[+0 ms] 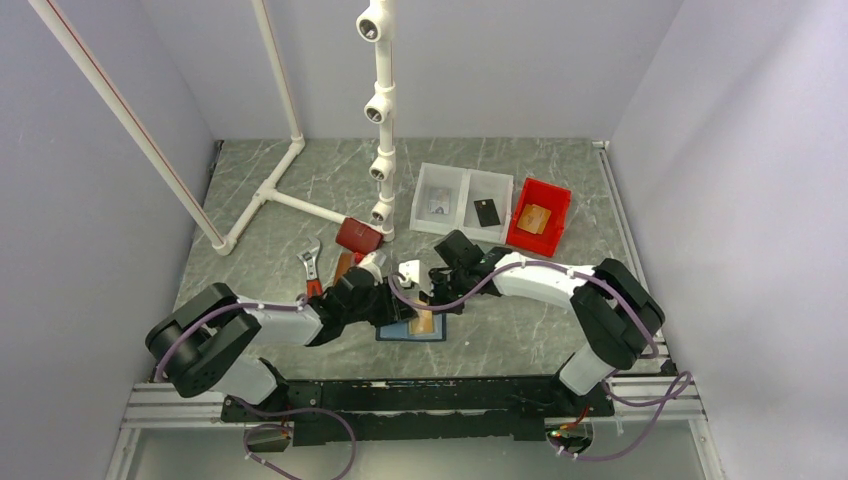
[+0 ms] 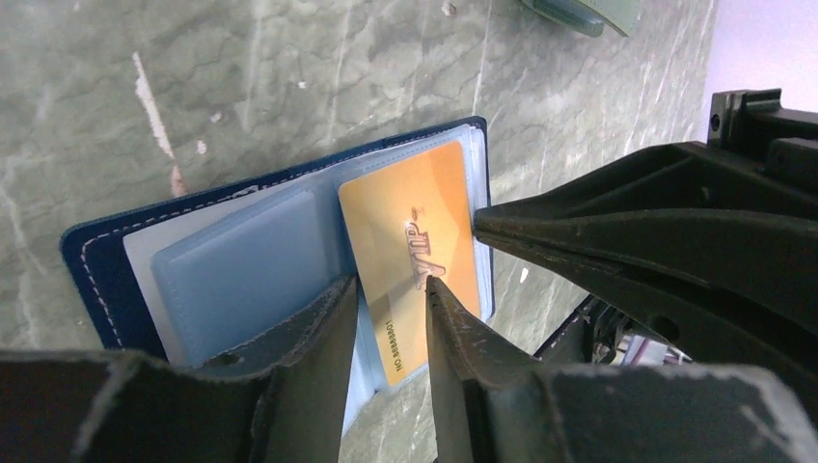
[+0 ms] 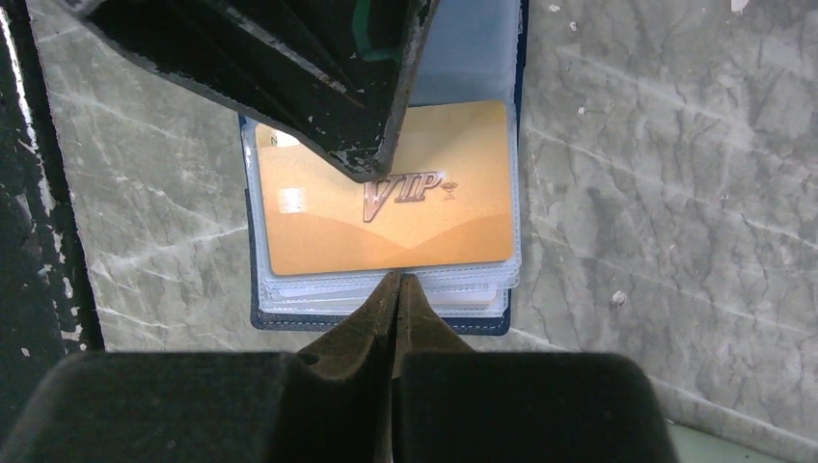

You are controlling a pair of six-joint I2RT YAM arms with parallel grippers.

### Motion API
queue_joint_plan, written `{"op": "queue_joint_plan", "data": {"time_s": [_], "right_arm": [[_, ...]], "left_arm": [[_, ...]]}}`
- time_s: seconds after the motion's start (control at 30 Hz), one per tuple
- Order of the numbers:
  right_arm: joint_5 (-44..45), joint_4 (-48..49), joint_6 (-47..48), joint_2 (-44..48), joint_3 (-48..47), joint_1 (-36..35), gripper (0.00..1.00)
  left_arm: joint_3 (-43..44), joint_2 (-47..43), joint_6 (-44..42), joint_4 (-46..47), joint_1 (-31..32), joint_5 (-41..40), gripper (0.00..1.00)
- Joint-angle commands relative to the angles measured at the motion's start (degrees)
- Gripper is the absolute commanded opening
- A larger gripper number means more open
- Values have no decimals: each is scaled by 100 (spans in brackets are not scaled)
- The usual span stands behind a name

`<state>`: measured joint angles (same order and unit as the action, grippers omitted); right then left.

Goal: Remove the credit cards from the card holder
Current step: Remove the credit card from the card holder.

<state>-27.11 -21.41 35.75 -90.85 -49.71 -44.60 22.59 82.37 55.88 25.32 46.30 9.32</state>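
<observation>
The card holder (image 1: 398,333) lies open on the table, navy outside (image 2: 96,260), light blue inside, with a stack of clear sleeves (image 3: 289,299). An orange credit card (image 2: 415,231) printed "VIP" sits in the top sleeve (image 3: 386,212). My left gripper (image 2: 391,283) is open, its fingers straddling the card's near end. In the top view the left gripper (image 1: 400,302) reaches in from the left. My right gripper (image 3: 397,280) is shut, and its tip rests on the edge of the sleeves. The right gripper (image 1: 432,292) comes from the right and meets the left gripper over the holder.
At the back stand two white bins, one holding a pale card (image 1: 438,205) and one a black card (image 1: 487,212). A red bin (image 1: 553,196) holds an orange card. A dark red wallet (image 1: 358,234), a wrench (image 1: 311,268) and a white pipe frame (image 1: 290,195) stand at the left.
</observation>
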Motion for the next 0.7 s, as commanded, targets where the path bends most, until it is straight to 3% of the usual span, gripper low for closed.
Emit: {"op": "queue_joint_plan", "data": {"time_s": [0.0, 0.37, 0.5, 0.6, 0.67], "right_arm": [[241, -73, 21, -249, -81, -169, 0], [299, -162, 38, -372, -143, -277, 0], [303, -179, 43, -372, -150, -277, 0], [340, -176, 39, -371, -152, -277, 0], [391, -187, 38, -380, -161, -277, 0]], "left_arm": [[-323, 64, 446, 529, -77, -114, 36], [-754, 537, 1084, 1838, -95, -86, 33], [-786, 844, 1111, 2246, -104, 25, 21], [-849, 995, 1099, 2560, -150, 120, 0], [-918, 992, 1073, 2717, -181, 169, 0]]}}
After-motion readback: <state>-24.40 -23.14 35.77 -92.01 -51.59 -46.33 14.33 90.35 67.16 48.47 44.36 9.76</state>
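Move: The gold VIP card in the open blue card holder lies with its middle about 2 cm to my left hand's right, 1 cm ahead and 1 cm below the open fingers. It is some 3 cm left of my right hand's closed fingertips, level with them, which are at its right edge. From the card, the green holder lies about 12 cm farther out and 13 cm right, and the brown holder about 10 cm farther out and 15 cm left. My left hand sinks about 1 cm onto the card's left long edge, easing left and then coming part of the way back, while its wrist rolls and turns counter-clockwise, some 10 degrees in all. Late in the descent I shut its fingers fully at that edge to pinch the card. My right hand keeps its closed tips at the opposite edge, nudging under 1 cm left and easing back. ##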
